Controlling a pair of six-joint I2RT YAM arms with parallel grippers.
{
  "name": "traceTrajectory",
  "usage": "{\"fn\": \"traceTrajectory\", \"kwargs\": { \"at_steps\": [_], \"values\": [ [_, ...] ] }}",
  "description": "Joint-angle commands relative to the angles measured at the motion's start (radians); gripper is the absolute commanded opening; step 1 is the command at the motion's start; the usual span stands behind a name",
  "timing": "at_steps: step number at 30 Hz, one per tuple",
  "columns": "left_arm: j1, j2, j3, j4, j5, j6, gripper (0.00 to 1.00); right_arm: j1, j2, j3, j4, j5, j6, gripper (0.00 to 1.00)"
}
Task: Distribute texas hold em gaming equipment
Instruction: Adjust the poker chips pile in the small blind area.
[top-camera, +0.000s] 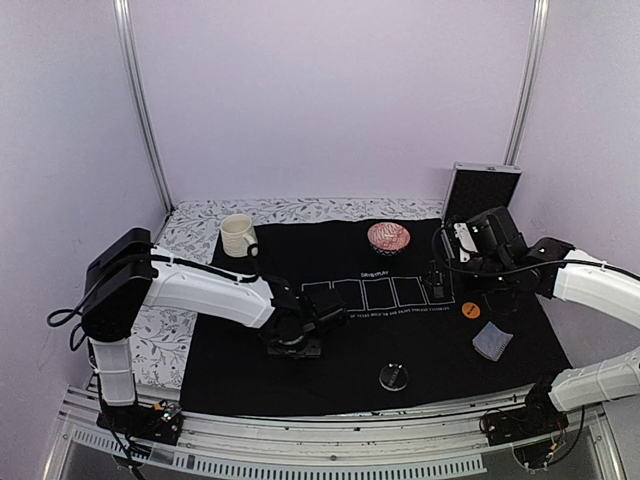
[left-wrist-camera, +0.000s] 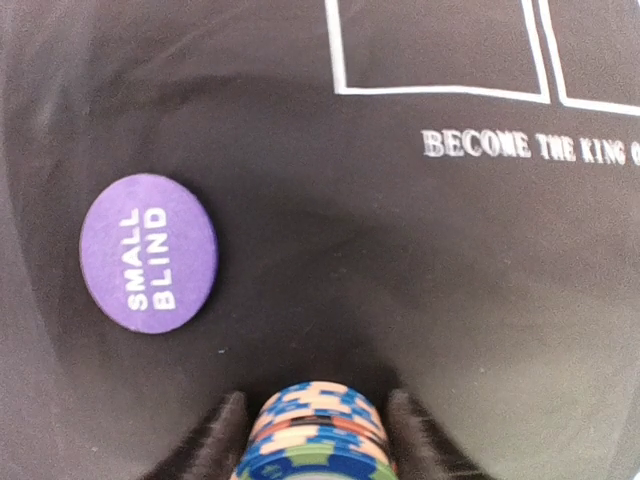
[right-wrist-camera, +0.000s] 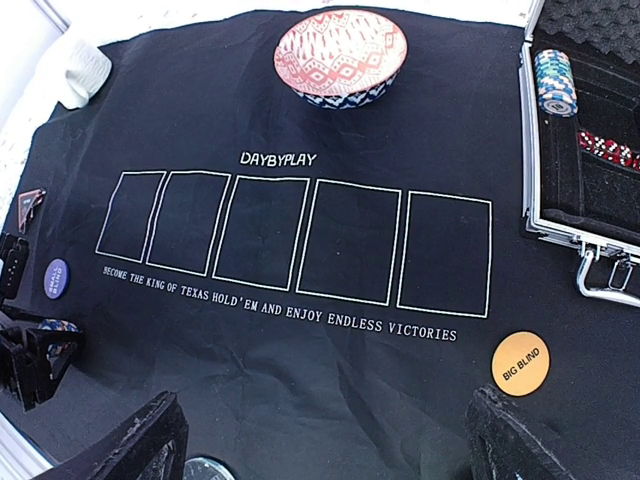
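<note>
A striped blue, cream and green chip stack (left-wrist-camera: 315, 432) stands on the black mat, and my left gripper (left-wrist-camera: 315, 440) hugs it with a finger against each side. Just left of it lies the purple "small blind" disc (left-wrist-camera: 148, 252). From the right wrist view that stack (right-wrist-camera: 57, 330) shows at the far left. My right gripper (right-wrist-camera: 325, 445) hangs wide open and empty over the mat, with the orange "big blind" disc (right-wrist-camera: 520, 363) by its right finger and a clear disc (right-wrist-camera: 205, 470) by its left. Grey-blue cards (top-camera: 492, 341) lie at the right. A red-edged triangle (right-wrist-camera: 28, 205) sits at the left.
An open metal case (right-wrist-camera: 560, 215) at the back right holds another chip stack (right-wrist-camera: 555, 80). A red patterned bowl (top-camera: 388, 238) and a cream mug (top-camera: 238, 235) stand at the back of the mat (top-camera: 330, 375), which has five printed card boxes (right-wrist-camera: 300, 240).
</note>
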Motion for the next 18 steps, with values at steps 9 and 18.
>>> {"fn": "traceTrajectory", "kwargs": {
  "at_steps": [9, 18],
  "values": [
    [0.011, -0.072, 0.013, -0.008, -0.042, 0.094, 0.89, -0.087, 0.060, 0.103, -0.034, -0.062, -0.041, 0.99],
    [-0.002, -0.193, 0.083, 0.013, -0.133, 0.317, 0.98, -0.369, 0.121, 0.251, -0.050, -0.137, -0.312, 0.99]
  ]
}}
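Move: The poker chips pile stands right between the left fingers. The small blind disc lies about 5 cm ahead and 4 cm left of that hand, and the clear disc some 17 cm right and 6 cm back. From the right hand, the chip case is about 23 cm ahead, 13 cm right and 15 cm below. The big blind disc lies roughly 5 cm ahead, 6 cm right and 17 cm down from it, and the bowl 24 cm ahead, 7 cm left and 15 cm down. Opening first, almost on the spot, the left fingers spread from around the chips pile to nearly full width and let go of it; then that hand climbs about 5 cm off it, easing slightly forward. Gathering speed, the right hand sweeps right and forward some 8 cm towards the chip case, rising a little, fingers still wide open. ##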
